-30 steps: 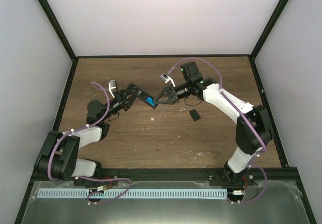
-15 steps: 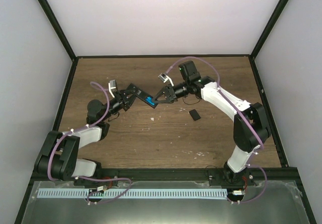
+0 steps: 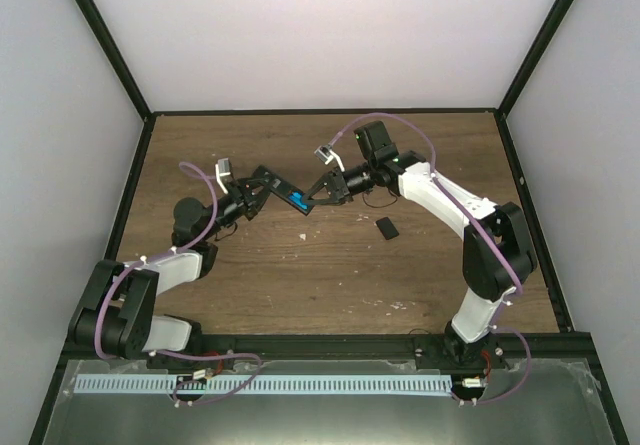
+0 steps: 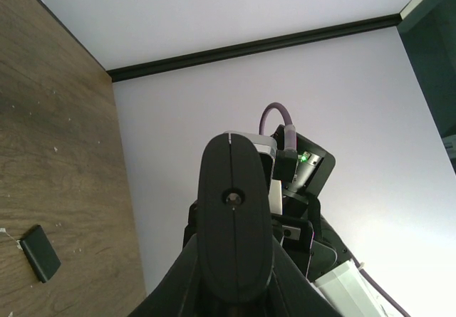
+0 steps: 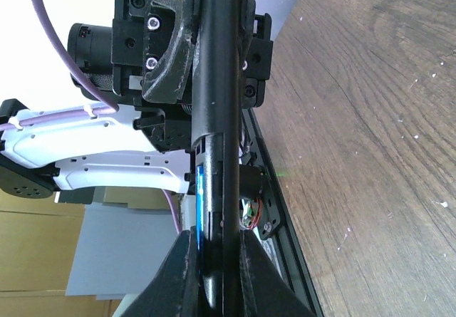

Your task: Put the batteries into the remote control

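Note:
The remote control (image 3: 280,189), a slim black bar, is held above the table between both arms. My left gripper (image 3: 262,187) is shut on its left half. In the left wrist view the remote (image 4: 235,238) points end-on away from the camera. Bright-blue batteries (image 3: 298,200) sit in the remote's open right end. My right gripper (image 3: 312,201) is shut on that end. In the right wrist view its fingers (image 5: 182,274) squeeze the remote (image 5: 217,117) from both sides, one pad against a blue battery (image 5: 200,196).
The small black cover piece (image 3: 386,228) lies on the wooden table right of the grippers and shows again as the cover (image 4: 39,253) in the left wrist view. White specks of debris (image 3: 304,235) dot the table. Black frame posts stand at the table's corners.
The right gripper's jaws have narrowed onto the battery end of the remote. The left arm and the remote have stayed where they were.

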You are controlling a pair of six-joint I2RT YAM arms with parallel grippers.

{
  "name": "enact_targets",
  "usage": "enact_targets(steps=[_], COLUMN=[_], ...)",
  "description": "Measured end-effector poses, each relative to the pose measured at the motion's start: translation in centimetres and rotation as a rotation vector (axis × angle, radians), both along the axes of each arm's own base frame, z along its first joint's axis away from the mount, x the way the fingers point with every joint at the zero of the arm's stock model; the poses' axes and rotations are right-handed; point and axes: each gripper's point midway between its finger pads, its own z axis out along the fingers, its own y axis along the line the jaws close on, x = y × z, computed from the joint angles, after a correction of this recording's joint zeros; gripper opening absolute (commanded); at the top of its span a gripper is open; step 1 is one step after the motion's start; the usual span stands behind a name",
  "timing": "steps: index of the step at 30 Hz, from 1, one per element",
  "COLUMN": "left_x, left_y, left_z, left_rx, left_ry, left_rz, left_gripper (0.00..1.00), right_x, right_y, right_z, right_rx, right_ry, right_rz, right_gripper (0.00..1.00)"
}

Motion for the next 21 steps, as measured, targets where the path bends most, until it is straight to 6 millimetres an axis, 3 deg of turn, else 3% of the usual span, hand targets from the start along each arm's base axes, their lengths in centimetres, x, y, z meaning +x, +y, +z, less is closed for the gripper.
enact_targets(steps=[6,11,17,21], left_x=[0.0,0.0,-0.2,-0.3], left_y=[0.0,0.0,-0.2,-0.1], left_z=[-0.1,-0.2,0.0,0.1], left_rx=[0.007,0.019,0.041,0.064], left_ry=[-0.006,-0.015,-0.027,-0.044], left_rz=[0.002,0.005,-0.004,-0.001], left_gripper=[0.00,0.00,0.00,0.00], right_x=[0.1,0.6,1.6,2.6], right_y=[0.0,-0.4,-2.5,-4.0], right_z=[-0.2,-0.2,2.3,2.4], right_rx=[-0.011,-0.027,-0.002,-0.045], right_ry=[-0.007,-0.049,-0.160,-0.210], right_rz=[-0.007,-0.034,-0.100,-0.169], right_gripper=[0.03,0.27,0.41,0.43])
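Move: The right hand is nearly shut at the remote control's lower end, with the blue batteries in its bay about 2 cm to the left, level fore and aft and in height. The remote's middle is some 5 cm left and 2 cm ahead of this hand; the battery cover lies on the table about 20 cm right, level fore and aft, roughly 24 cm below. From the left hand, gripping the remote's other end, the batteries sit about 7 cm right and 4 cm back. The right hand first stays almost still at the battery end of the remote control, then spreads its nearly shut fingers to somewhat under half open and draws off the remote to the right by about 4 cm, also going some 2.5 cm forward and 2.5 cm up. As it leaves, its wrist turns about 15 degrees, partly clockwise, while the left hand keeps its grip on the other end and holds the remote up nearly in place. ##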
